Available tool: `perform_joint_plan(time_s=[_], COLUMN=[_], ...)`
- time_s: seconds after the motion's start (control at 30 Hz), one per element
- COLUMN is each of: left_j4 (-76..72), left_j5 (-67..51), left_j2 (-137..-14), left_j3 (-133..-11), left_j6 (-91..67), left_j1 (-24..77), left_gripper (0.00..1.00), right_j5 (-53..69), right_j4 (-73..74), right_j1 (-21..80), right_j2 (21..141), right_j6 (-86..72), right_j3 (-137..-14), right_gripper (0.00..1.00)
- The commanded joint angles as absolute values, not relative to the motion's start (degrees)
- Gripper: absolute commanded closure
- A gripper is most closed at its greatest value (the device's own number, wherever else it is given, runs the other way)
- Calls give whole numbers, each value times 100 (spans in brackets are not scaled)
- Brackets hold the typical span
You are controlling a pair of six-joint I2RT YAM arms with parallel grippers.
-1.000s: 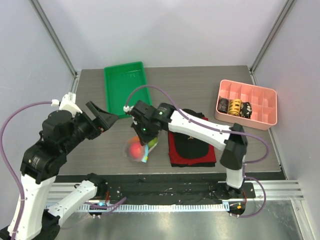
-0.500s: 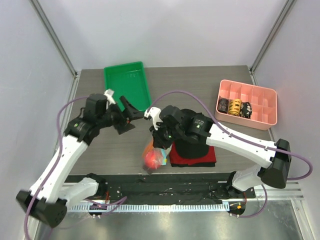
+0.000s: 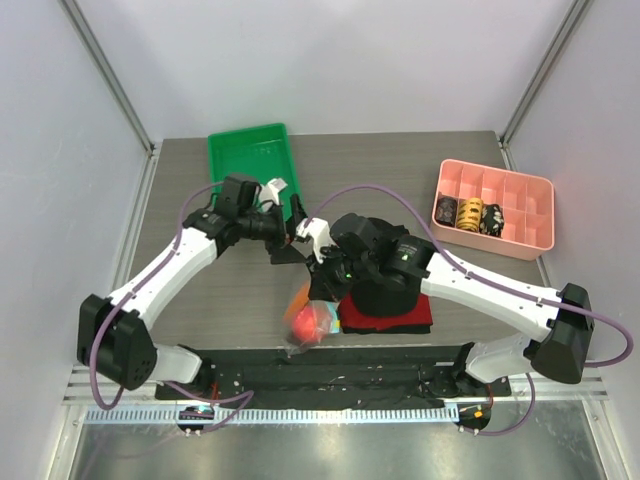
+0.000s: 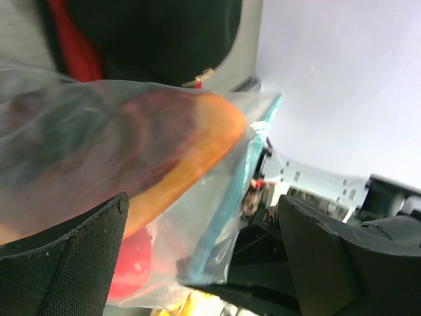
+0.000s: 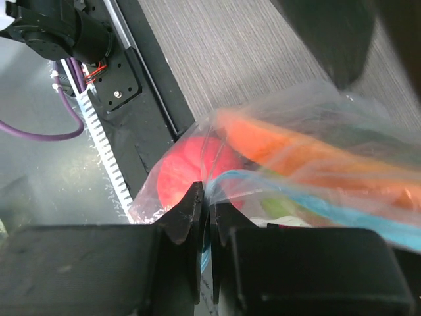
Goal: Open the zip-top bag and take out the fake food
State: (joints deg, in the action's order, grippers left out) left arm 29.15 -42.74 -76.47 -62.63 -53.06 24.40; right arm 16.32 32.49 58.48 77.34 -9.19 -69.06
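Observation:
The clear zip-top bag point(image 3: 312, 322) hangs from my right gripper point(image 3: 326, 287) over the table's near edge. That gripper point(image 5: 209, 205) is shut on the bag's plastic by the teal zip strip point(image 5: 309, 204). Inside the bag the fake food shows: a red apple point(image 5: 184, 170), an orange-rimmed melon slice point(image 5: 296, 155) and a green piece point(image 5: 284, 208). My left gripper point(image 3: 288, 238) is open just left of the right one. In the left wrist view the bag's zip edge point(image 4: 231, 197) and the melon slice point(image 4: 177, 151) lie between its wide-apart fingers point(image 4: 66, 263).
A green tray point(image 3: 255, 170) lies at the back left. A pink divided box point(image 3: 492, 208) with dark and yellow items stands at the right. A black cap on a red cloth point(image 3: 400, 318) sits under the right arm. A black rail point(image 3: 400, 365) runs along the near edge.
My left arm has swung right and forward until its gripper reaches the bag, and its jaws have widened. The right gripper carried the bag right and nearer the front edge.

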Motion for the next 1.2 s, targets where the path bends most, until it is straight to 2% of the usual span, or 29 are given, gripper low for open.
perform_joint_plan(time_s=[0.0,0.13,0.2,0.27,0.3,0.37,0.4,0.47,0.5,0.53,0.67,0.77,0.83,0.87,0.93,0.97,1.03,1.17], left_j4=[2364,2321,2251,2206,2241,2338,2364,2531,2610,2723,3400,3462,3655,3717,3876,3980,4104,3605], left_j5=[-5098,-4940,-4861,-4808,-4634,-4466,-4308,-4079,-3982,-3668,-3086,-2805,-2481,-2096,-1619,-1200,-933,-1229], left_j2=[-8094,-8314,-8358,-8358,-8350,-8315,-8262,-8183,-8052,-7990,-7454,-6892,-6523,-6069,-5610,-5181,-4844,-4526], left_j3=[-6644,-6645,-6636,-6609,-6618,-6592,-6592,-6583,-6600,-6635,-6636,-6391,-6302,-6206,-6100,-6047,-5784,-5248], left_j6=[-5001,-4904,-4904,-4939,-4931,-4948,-4948,-4940,-4931,-4887,-4676,-4947,-5246,-5325,-5536,-5615,-5904,-6274], left_j1=[2900,3120,3173,3173,3164,3164,3155,3147,3146,3103,2813,2437,2260,2154,2110,2092,2083,2074], left_gripper=[4,3,8,24,41,54,75,82,92,98,100,100,100,100,100,100,100,100], right_j5=[1854,1916,1942,1951,1951,1916,1907,1872,1863,1863,1986,1987,1873,1811,1714,1618,1320,1179], right_j4=[2777,2848,2900,2962,3014,3067,3093,3129,3129,3155,3435,3629,3630,3630,3639,3700,3866,3903], right_j1=[5836,5836,5836,5845,5845,5836,5845,5845,5845,5845,5845,5845,5845,5845,5845,5845,5845,5810], right_j2=[7523,7576,7646,7734,7752,7804,7805,7831,7840,7849,7945,8007,8024,8059,8208,8444,8735,9079], right_j6=[-923,-905,-897,-835,-826,-800,-791,-791,-800,-791,-668,-606,-615,-624,-633,-668,-808,-1097], right_j3=[-6943,-7048,-7075,-7137,-7145,-7189,-7198,-7224,-7233,-7277,-7532,-7795,-7944,-8015,-8312,-8436,-8848,-8825], right_gripper=[89,86,85,85,84,84,83,82,82,82,88,87,83,75,72,64,56,60])
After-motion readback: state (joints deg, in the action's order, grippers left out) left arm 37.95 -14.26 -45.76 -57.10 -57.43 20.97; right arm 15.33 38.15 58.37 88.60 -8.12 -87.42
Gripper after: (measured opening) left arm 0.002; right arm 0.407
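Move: Some 5 cm back, 4 cm to the right and 4 cm below the wide-open left fingers is the bag's blue zip edge. The right hand already pinches this edge near one end; its middle runs about 4 cm ahead of that hand, straight ahead and 1 cm below. The red ball hangs 3 cm back, 2 cm left and 5 cm below the right hand; the black cap lies 7 cm ahead, 13 cm right and 9 cm below. Reaching right about 4 cm and slightly down and back towards the zip edge, the left hand shuts its fingers fully, then withdraws empty to the left and up, some 14 cm across, swinging its wrist about 40 degrees counter-clockwise. The right hand barely moves, then late on rises and shifts left and forward, opening nearly halfway to let go of the edge. ##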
